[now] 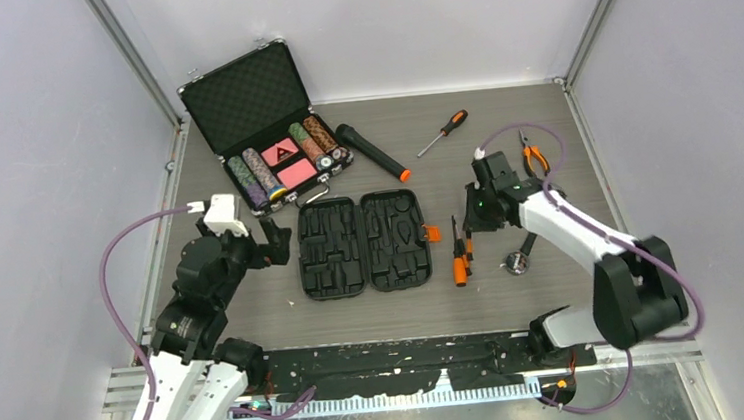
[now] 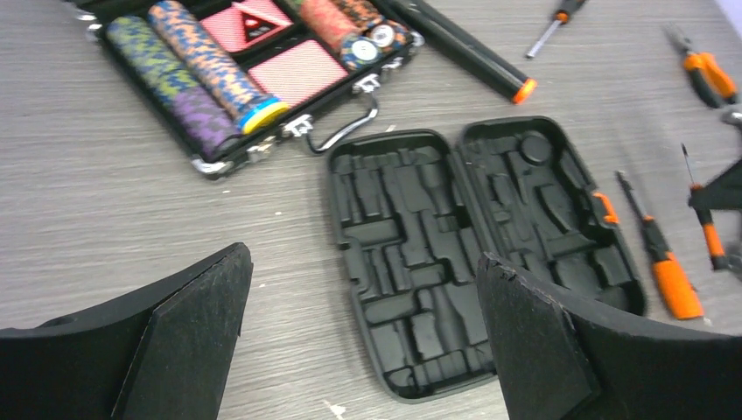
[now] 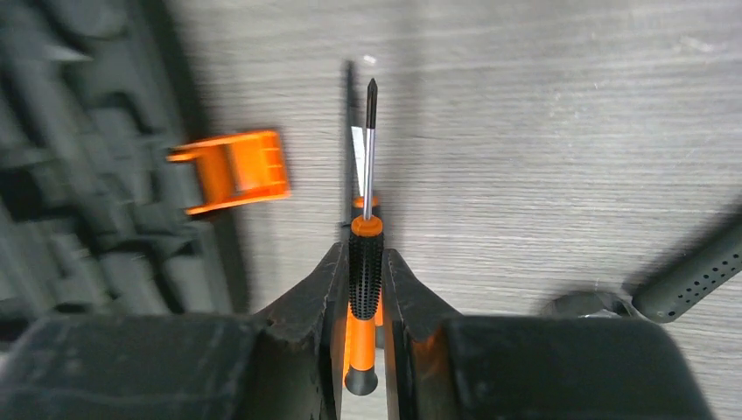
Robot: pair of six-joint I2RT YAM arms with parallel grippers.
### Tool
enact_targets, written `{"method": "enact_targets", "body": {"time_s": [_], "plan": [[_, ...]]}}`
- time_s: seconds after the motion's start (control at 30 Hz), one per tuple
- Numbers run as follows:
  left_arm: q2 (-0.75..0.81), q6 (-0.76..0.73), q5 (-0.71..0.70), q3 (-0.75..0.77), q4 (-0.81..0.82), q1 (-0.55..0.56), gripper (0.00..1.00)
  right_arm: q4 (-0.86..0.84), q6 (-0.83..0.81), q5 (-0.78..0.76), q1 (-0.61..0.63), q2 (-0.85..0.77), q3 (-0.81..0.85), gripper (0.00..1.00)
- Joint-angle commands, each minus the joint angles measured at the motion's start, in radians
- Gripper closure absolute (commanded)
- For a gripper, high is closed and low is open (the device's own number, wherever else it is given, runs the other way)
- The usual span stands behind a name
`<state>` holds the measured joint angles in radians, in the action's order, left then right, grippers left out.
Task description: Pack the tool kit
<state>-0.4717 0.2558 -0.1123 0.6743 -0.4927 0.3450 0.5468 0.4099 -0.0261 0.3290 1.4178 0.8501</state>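
The tool kit case [image 1: 361,243] lies open and flat at mid-table, its moulded slots bare and its orange latch [image 3: 236,171] on the right edge. Just right of the latch, my right gripper [image 3: 363,254] is shut on a small orange-and-black precision screwdriver [image 3: 366,219], whose tip points away from the wrist. Another orange-handled screwdriver [image 1: 459,263] lies on the table beneath it. A larger screwdriver [image 1: 442,132] and pliers [image 1: 534,154] lie farther back. My left gripper [image 2: 363,262] hangs open and holds nothing, left of the case [image 2: 472,245].
A metal-edged poker chip case [image 1: 261,128] stands open at the back left. A black flashlight [image 1: 371,152] with an orange tip lies beside it. A round metal tool with a perforated grey handle [image 3: 691,271] lies just right of my right gripper.
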Motion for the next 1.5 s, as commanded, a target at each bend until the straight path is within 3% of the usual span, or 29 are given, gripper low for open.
{"method": "enact_targets", "body": {"time_s": [0.0,0.1,0.23,0.5,0.73,1.03,1.27,1.37,1.47], "plan": [[-0.048,0.065,0.167,0.029,0.126,0.000,0.00,-0.060,0.024,0.108,0.002,-0.179,0.078,0.94],[-0.083,0.091,0.214,0.055,0.159,0.001,0.00,-0.118,0.072,0.189,0.003,-0.273,0.076,0.95],[-0.124,0.120,0.265,0.078,0.219,0.026,0.00,-0.334,0.206,0.288,0.019,-0.370,0.013,0.95],[-0.200,0.112,0.278,0.091,0.403,0.229,0.00,-0.698,0.427,0.367,0.100,-0.445,-0.064,0.95],[-0.347,0.126,0.276,0.158,0.481,0.389,0.00,-0.830,0.411,0.340,0.235,-0.417,-0.036,0.95],[-0.472,0.163,0.300,0.200,0.566,0.456,0.10,-0.906,0.413,0.322,0.336,-0.367,-0.017,0.95],[-0.537,0.193,0.309,0.193,0.554,0.474,0.28,-0.930,0.410,0.324,0.353,-0.366,-0.014,0.95],[-0.551,0.173,0.307,0.202,0.539,0.474,0.50,-0.934,0.406,0.333,0.358,-0.363,-0.014,0.94],[-0.543,0.073,0.284,0.227,0.500,0.474,0.81,-0.918,0.387,0.345,0.360,-0.363,-0.015,0.90]]}}
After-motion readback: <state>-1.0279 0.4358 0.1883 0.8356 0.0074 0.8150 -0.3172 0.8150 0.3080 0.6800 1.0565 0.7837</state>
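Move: The right hand already holds the small screwdriver at about its middle, some 42 cm right of the left hand, 5 cm farther out and 18 cm lower. The open tool case's middle lies about 25 cm left of the right hand, 2 cm ahead and 4 cm below. The orange screwdriver lies beside the right hand, 3 cm left, 1 cm back and 4 cm lower. The chip case stands about 28 cm straight ahead of the left hand, 21 cm lower. Keeping its pinch on the small screwdriver's handle, the right hand lifts it some 26 cm and carries it 19 cm left towards the tool case and the left gripper, swinging its fingers from pointing down to level, leftward and forward. The left hand travels about 23 cm right to meet it, turning some 40 degrees clockwise, rising and then dipping slightly, and closes most of the way around the handle's free end. ##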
